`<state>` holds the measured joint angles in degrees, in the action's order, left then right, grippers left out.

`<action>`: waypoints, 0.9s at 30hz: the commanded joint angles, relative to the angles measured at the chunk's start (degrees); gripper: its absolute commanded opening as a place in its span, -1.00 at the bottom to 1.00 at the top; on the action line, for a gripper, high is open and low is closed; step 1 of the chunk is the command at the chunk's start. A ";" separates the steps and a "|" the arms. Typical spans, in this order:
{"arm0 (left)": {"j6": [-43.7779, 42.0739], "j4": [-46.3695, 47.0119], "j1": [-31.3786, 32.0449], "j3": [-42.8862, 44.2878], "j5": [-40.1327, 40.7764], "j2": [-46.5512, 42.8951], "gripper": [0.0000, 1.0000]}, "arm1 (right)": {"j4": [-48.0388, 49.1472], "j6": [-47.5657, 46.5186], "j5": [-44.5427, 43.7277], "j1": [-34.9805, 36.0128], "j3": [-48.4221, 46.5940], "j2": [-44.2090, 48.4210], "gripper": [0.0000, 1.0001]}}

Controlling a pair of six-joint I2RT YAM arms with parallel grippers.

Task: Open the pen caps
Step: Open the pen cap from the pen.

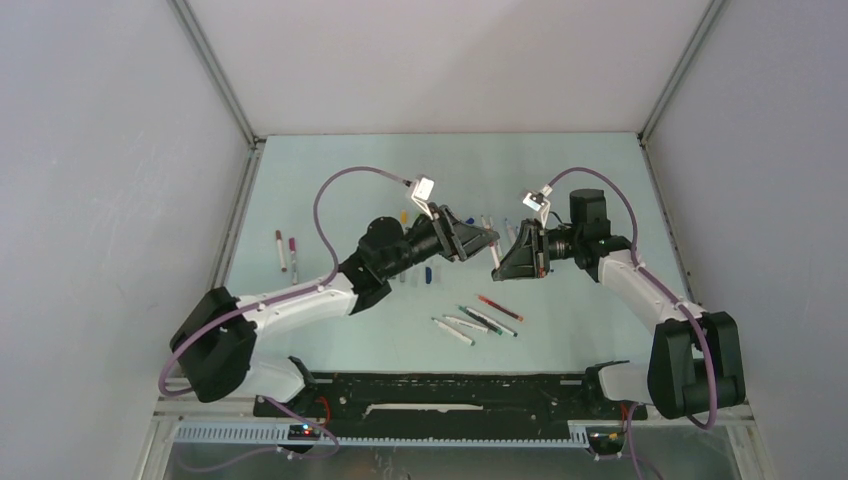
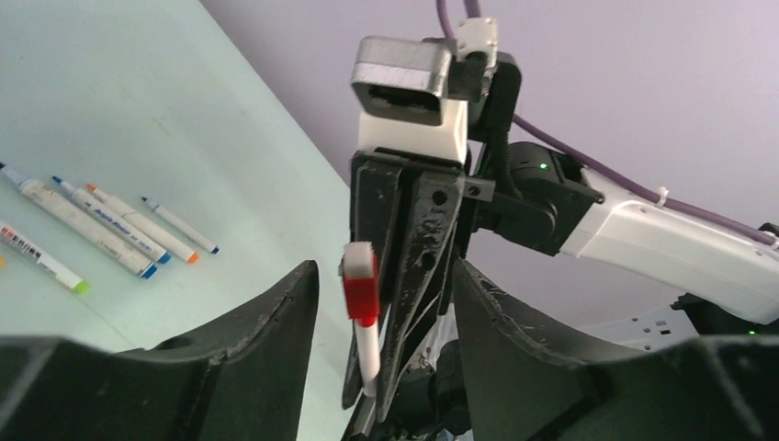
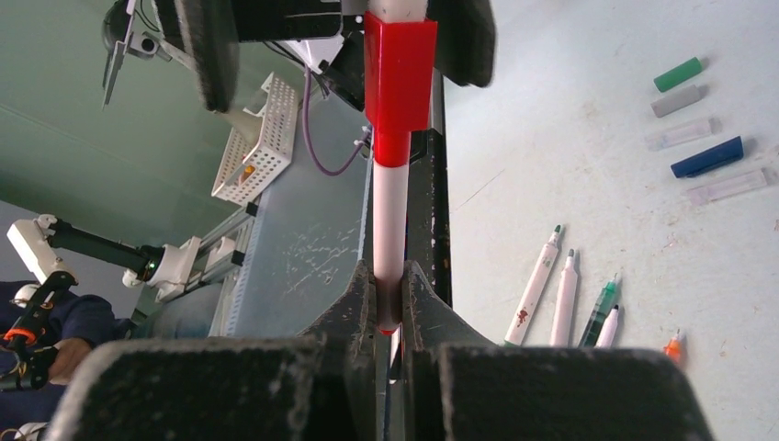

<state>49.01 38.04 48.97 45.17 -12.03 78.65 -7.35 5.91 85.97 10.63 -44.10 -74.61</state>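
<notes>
My right gripper (image 3: 388, 285) is shut on the white barrel of a pen (image 3: 389, 216) and holds it out towards the left arm. The pen's red cap (image 3: 400, 83) is on its far end. My left gripper (image 2: 386, 312) is open, its two black fingers standing either side of the red cap (image 2: 361, 292) with a gap on each side. In the top view both grippers meet above mid-table, left gripper (image 1: 485, 238) and right gripper (image 1: 497, 262). Loose pen caps lie on the table: green (image 3: 678, 73), grey (image 3: 678, 101), blue (image 3: 705, 156).
Uncapped pens (image 3: 537, 285) lie near the right gripper, and several more pens (image 1: 480, 320) lie nearer the arm bases. Two capped pens (image 1: 281, 250) rest at the table's left side. A row of uncapped pens (image 2: 83, 225) shows in the left wrist view.
</notes>
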 commanded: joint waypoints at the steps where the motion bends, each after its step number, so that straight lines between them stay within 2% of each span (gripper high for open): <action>1: -0.44 2.14 -0.15 4.10 -1.53 0.75 0.12 | 0.15 -0.81 0.87 -0.24 -2.22 -0.32 -1.00; 5: 0.09 2.53 -0.16 4.65 -2.34 1.69 -0.10 | 0.06 -0.82 0.70 -0.23 -2.23 -0.30 -1.00; 11: 0.71 3.20 -0.09 4.92 -3.22 2.42 -0.18 | 0.06 -0.73 0.51 -0.21 -2.29 -0.28 -1.00; 13: 0.90 3.55 -0.11 5.08 -3.54 2.81 -0.36 | 0.05 -0.73 0.42 -0.25 -2.23 -0.36 -1.00; 16: 1.25 4.39 -0.15 5.10 -3.68 3.09 -0.74 | -0.07 -0.86 0.19 -0.25 -2.24 -0.36 -1.00; 20: 1.09 4.70 -0.10 4.72 -3.09 2.76 -0.93 | -0.09 -0.71 -0.40 -0.18 -2.24 -0.45 -0.98; 24: 1.46 5.75 0.10 4.13 -2.78 3.42 -0.99 | 1.07 1.18 -1.01 -0.49 -2.23 -0.41 -0.30; 27: 1.78 7.21 0.83 3.46 -2.61 4.26 -1.00 | 2.25 2.92 -0.70 -1.67 -2.22 -0.29 -0.17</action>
<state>50.48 40.51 48.95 46.52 -14.22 82.06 -7.51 6.83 85.25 10.33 -44.25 -75.00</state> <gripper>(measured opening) 0.142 0.388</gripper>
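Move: The red pen cap lies between the left hand's open fingers, about 1 cm to their right and a touch low. It stands some 5 cm ahead of and 5 cm above the right hand, which grips the pen's tail. From the left hand, the uncapped pens lie on the table roughly 17 cm back and 25 cm down; the loose blue cap is about 8 cm back, 11 cm left and equally low. The left hand eases about 1 cm right, pinching the red cap; then the still right hand opens, releasing the pen. ##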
